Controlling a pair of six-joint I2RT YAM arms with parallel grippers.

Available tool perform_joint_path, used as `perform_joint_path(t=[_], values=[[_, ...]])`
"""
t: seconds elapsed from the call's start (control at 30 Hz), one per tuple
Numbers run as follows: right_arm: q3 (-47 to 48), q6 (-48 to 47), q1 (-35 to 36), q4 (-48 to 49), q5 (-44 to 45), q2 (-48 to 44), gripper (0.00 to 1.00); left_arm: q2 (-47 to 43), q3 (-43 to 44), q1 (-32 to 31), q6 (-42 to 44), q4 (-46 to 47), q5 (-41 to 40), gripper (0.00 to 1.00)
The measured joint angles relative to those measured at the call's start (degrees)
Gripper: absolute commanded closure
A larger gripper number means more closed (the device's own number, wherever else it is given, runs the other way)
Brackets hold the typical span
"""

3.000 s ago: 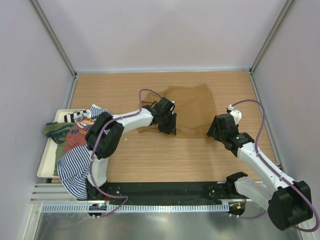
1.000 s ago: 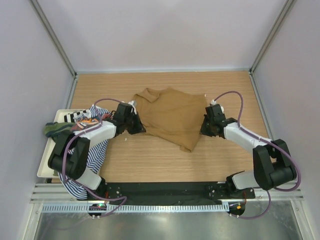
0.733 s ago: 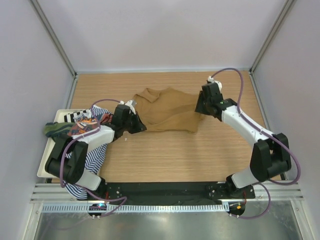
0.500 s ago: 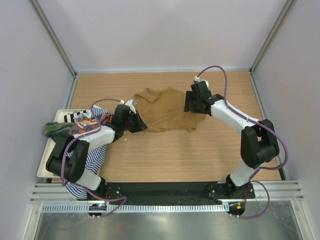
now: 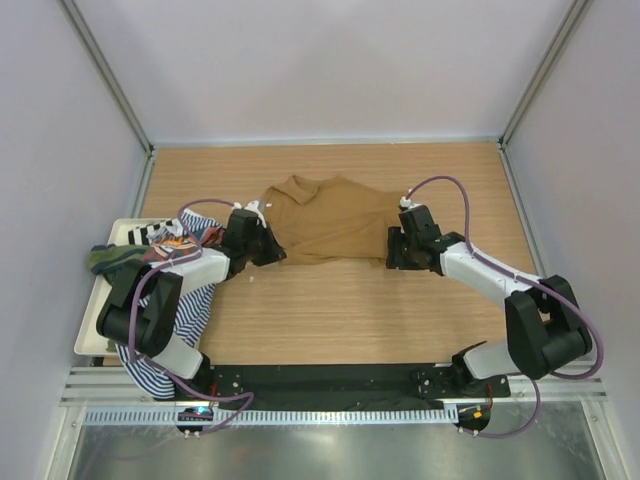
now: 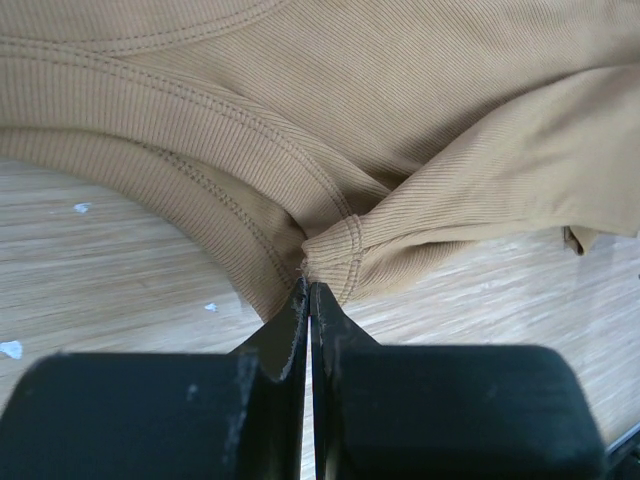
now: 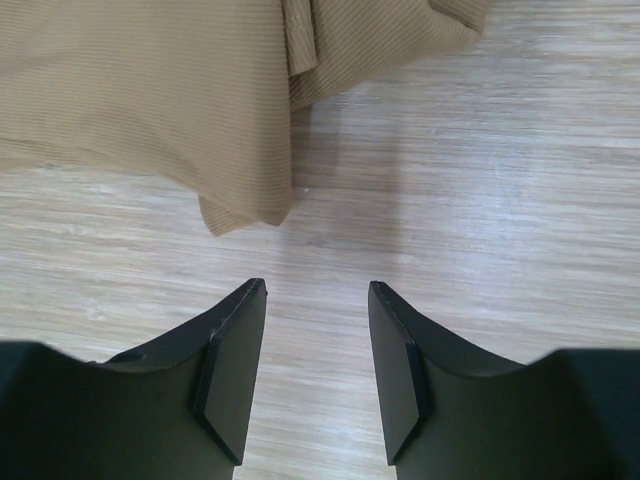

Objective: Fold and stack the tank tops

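The tan-brown tank top (image 5: pixel 335 220) lies folded on the wooden table, and fills the upper half of the left wrist view (image 6: pixel 400 120). My left gripper (image 5: pixel 276 254) is at its near left corner, shut on a stitched hem (image 6: pixel 330 255) at the very tips (image 6: pixel 308 288). My right gripper (image 5: pixel 391 256) is at the top's near right edge, open, with bare wood between its fingers (image 7: pixel 316 290). A loose corner of the tan top (image 7: pixel 245 210) lies just ahead of them, untouched. The striped (image 5: pixel 160 335), rust-red (image 5: pixel 152 270) and olive (image 5: pixel 110 258) tank tops lie heaped at the left.
The heap rests on a white tray (image 5: pixel 92 318) at the table's left edge, with the striped top spilling over its near rim. Grey walls close the table at the back and sides. A black rail (image 5: pixel 340 380) runs along the near edge.
The right gripper carried the tan top's right edge up and leftward, folding it over, then let go, opened and drew back to the near right edge. The left gripper moved leftward and shut on its corner.
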Motion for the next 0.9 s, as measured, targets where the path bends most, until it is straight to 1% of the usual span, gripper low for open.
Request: perform_joint_path(t=[0.3,0.4,0.47,0.5,0.53,0.6,0.63,0.67,0.7,0.83,0.9], values=[[1.7,0.0,0.6,3.5,-1.6,8.1,0.48,0.1,0.0,0.5,-0.1,-0.2,0.0,1.0],[3.0,0.0,1.4,4.3,-1.4,10.4,0.49,0.2,0.0,0.5,-0.2,-0.2,0.0,1.0],[3.4,0.0,1.6,4.7,-1.1,11.1,0.53,0.2,0.0,0.5,-0.2,-0.2,0.0,1.0],[3.8,0.1,1.7,4.7,-0.7,11.5,0.55,0.2,0.0,0.5,-0.2,-0.2,0.0,1.0],[4.3,0.1,1.8,4.7,-0.3,11.8,0.61,0.2,0.0,0.5,-0.2,-0.2,0.0,1.0],[5.7,0.1,1.8,4.9,0.8,12.9,0.67,0.2,0.0,0.5,-0.2,-0.2,0.0,1.0],[6.6,0.2,1.8,5.0,1.7,13.6,0.74,0.2,0.0,0.5,-0.2,-0.2,0.0,1.0],[7.4,0.3,1.8,5.1,2.5,14.3,0.78,0.2,0.0,0.5,-0.2,-0.2,0.0,1.0],[8.1,0.3,1.9,5.1,3.6,15.0,0.86,0.2,0.0,0.5,-0.2,-0.2,0.0,1.0],[9.8,0.3,3.2,3.8,10.8,16.3,0.99,0.2,0.0,0.5,-0.2,-0.2,-0.3,1.0],[10.6,0.8,4.4,1.5,17.4,16.3,0.99,-0.2,0.0,0.5,-0.2,-0.3,-0.6,1.0]])
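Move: Ahead of the open right hand by about 5 cm, 2 cm to its left and 3 cm lower, lies the near right corner of the brown tank top. The tank top's far right corner is some 15 cm ahead of that hand, 3 cm to its right; its middle is about 12 cm ahead and 15 cm left. From the left hand, shut at the near left hem, the near right corner is about 24 cm to the right, level forward. Sinking about 3 cm first, the right hand slides forward some 5 cm and slightly left to the near right corner, shuts its half-open fingers and pinches the fabric there. As they finish closing it shifts 2 to 3 cm right and rolls about 15 degrees, left side dipping. The left hand stays put, fingers shut, tips still at the near left hem. ##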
